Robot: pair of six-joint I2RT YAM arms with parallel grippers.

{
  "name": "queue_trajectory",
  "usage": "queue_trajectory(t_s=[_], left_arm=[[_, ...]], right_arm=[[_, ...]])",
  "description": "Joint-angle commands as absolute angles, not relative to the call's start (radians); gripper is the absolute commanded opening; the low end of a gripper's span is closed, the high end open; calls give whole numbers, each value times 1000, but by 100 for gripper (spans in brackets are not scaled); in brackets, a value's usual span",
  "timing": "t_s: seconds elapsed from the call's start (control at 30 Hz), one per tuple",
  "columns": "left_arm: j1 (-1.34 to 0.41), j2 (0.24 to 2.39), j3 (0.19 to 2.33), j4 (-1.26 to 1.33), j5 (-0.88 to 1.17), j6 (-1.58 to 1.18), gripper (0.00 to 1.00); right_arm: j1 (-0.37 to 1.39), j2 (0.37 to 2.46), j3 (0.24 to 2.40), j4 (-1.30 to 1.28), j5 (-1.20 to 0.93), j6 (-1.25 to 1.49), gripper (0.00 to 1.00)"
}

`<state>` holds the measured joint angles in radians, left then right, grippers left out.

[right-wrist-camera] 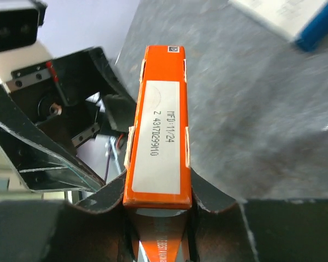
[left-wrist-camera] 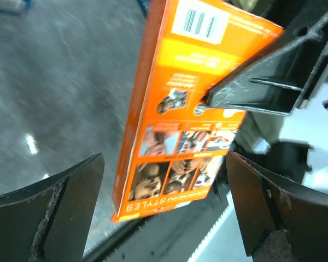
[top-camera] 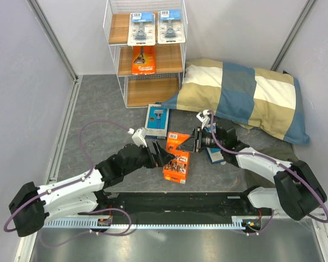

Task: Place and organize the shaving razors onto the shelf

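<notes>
An orange razor pack hangs above the table between the two arms. My right gripper is shut on its narrow edge, one finger pressed on each side. My left gripper stands open, its fingers well apart on either side of the pack's lower end without touching it. The shelf stands at the back; its top tier holds two clear blister packs and its middle tier an orange pack. One blue box lies before the shelf. Another blue box is partly hidden under my right arm.
A blue-and-beige checked pillow lies at the right, next to the shelf. Grey walls close in the table on the left and right. A black rail runs along the near edge by the arm bases.
</notes>
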<state>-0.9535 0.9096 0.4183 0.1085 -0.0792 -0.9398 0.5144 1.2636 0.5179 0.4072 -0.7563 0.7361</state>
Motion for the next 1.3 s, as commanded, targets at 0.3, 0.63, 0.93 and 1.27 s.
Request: queue_trajectory(t_s=[0.3,0.63,0.93,1.27], left_arm=[[-769,1238,633,322,166,-890,100],[-742,1353,655,630,189,-962,100],[-739,1535,654,960,319,-1086,94],[-739,1582,634,1101,339,-1112,71]], right_arm=[[258,1388,629,712,-750,971,15],[86,1538,626,1228,-759,1366,14],[78,1623,657,1482,-788,1568,13],[67,1572,650,1387,-816,1508,13]])
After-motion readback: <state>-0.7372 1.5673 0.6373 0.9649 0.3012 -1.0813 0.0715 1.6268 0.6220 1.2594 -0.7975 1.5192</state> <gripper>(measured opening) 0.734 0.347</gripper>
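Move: The orange razor box, already pinched in the right hand's fingers, has its middle about 3 cm left and 5 cm back of that hand, a little lower. From the open left hand, the box's middle lies some 5 cm to the right and level. The right blue box lies on the table roughly 13 cm right of the right hand, 1 cm ahead and 13 cm below. The left blue box is about 15 cm ahead, 5 cm left and 13 cm below the left hand. The orange box, kept in the right hand's grip, is carried about 16 cm forward, 10 cm right and 9 cm up, away from the near table edge, as that wrist swings clockwise and lifts its fingertips some 30 degrees. The left hand dips slightly, then follows forward, right and up towards the box's near end, tipping its fingers up and starting to close them around that end. ##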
